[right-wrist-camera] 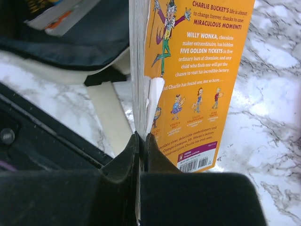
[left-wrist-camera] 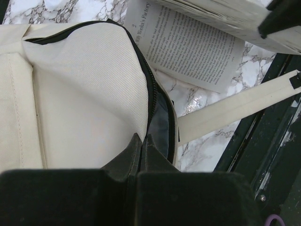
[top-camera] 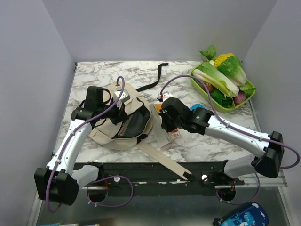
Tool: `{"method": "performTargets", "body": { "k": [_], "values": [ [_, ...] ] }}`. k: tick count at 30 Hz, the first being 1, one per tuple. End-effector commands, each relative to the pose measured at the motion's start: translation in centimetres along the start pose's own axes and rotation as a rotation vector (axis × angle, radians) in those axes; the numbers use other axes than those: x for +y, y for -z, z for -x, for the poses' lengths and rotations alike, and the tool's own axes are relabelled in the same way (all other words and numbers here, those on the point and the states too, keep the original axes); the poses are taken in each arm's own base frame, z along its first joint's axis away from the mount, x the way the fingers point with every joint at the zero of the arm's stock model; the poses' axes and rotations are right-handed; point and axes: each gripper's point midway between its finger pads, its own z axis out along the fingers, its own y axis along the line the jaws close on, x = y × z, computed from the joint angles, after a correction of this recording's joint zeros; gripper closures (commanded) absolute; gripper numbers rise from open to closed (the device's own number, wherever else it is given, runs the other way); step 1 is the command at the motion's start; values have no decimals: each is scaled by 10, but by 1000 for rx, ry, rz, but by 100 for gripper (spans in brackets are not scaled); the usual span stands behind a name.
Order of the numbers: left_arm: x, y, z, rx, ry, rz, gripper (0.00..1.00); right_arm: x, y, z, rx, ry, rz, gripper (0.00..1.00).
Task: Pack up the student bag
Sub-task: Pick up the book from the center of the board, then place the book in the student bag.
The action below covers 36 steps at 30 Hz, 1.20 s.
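The student bag [top-camera: 117, 129], cream fabric with a dark lining, lies left of centre with its mouth open. My left gripper [top-camera: 123, 101] is shut on the bag's zipper edge; in the left wrist view its gripper [left-wrist-camera: 142, 139] pinches the cream fabric [left-wrist-camera: 84, 94]. An orange paperback book [top-camera: 173, 133] is held in the air just right of the bag. My right gripper [top-camera: 164, 117] is shut on it, and in the right wrist view that gripper [right-wrist-camera: 143, 137] clamps the pages beside the orange back cover [right-wrist-camera: 197, 70]. Another book [right-wrist-camera: 51, 14] shows inside the bag's dark interior [right-wrist-camera: 80, 42].
The bag's long beige strap [top-camera: 162, 160] runs across the dark rail [top-camera: 155, 172] at the table's front edge. A green tray [top-camera: 249, 96] of vegetables sits at the back right, with a small blue object [top-camera: 200, 106] near it. A black strap [top-camera: 160, 70] trails toward the back.
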Motion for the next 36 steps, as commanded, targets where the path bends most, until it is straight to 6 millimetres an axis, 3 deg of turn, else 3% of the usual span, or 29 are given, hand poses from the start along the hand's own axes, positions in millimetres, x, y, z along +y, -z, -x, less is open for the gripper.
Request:
{"method": "performTargets", "body": {
  "k": [1,4,9,12,15,21,29,36],
  "values": [
    [-3,4,17,-48,-41,-9,100,13,32,16,-82,175,0,100],
    [-3,4,17,-47,-43,-6,100,9,66,39,-175,215,-30,100],
    [-3,2,14,-43,-35,-11,100,23,120,67,-284,265,30,99],
    [-3,3,15,-45,-34,-10,100,40,131,60,-281,303,140,100],
    [-3,3,17,-47,-34,-11,100,56,124,42,-245,334,250,99],
    [-5,7,25,-53,-42,-17,100,77,82,2,-128,429,362,100],
    [-22,20,38,-66,-66,-69,100,69,31,-1,-98,610,258,100],
    [-50,24,31,-36,-104,-249,100,74,8,5,-149,832,197,100]
  ]
}}
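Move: Your right gripper already holds the orange book upright, loose pages hanging; the bag's opening lies about 15 cm to its left, level fore and aft and some 10 cm below. The cream strap's middle lies roughly 20 cm back and 16 cm below, neither left nor right; the pencil case is about 25 cm right, 2 cm ahead, 15 cm below. From the left gripper the opening is some 6 cm right, 2 cm back, 10 cm below. Keep the book pinched and lift the right gripper about 13 cm while drawing it back; then lower it by as much, easing left towards the bag's opening and turning the wrist some 35 degrees counter-clockwise so the book's far end swings to the opening. Hold the flap's edge in the shut left fingers and, late on, raise it 2 to 3 cm. ##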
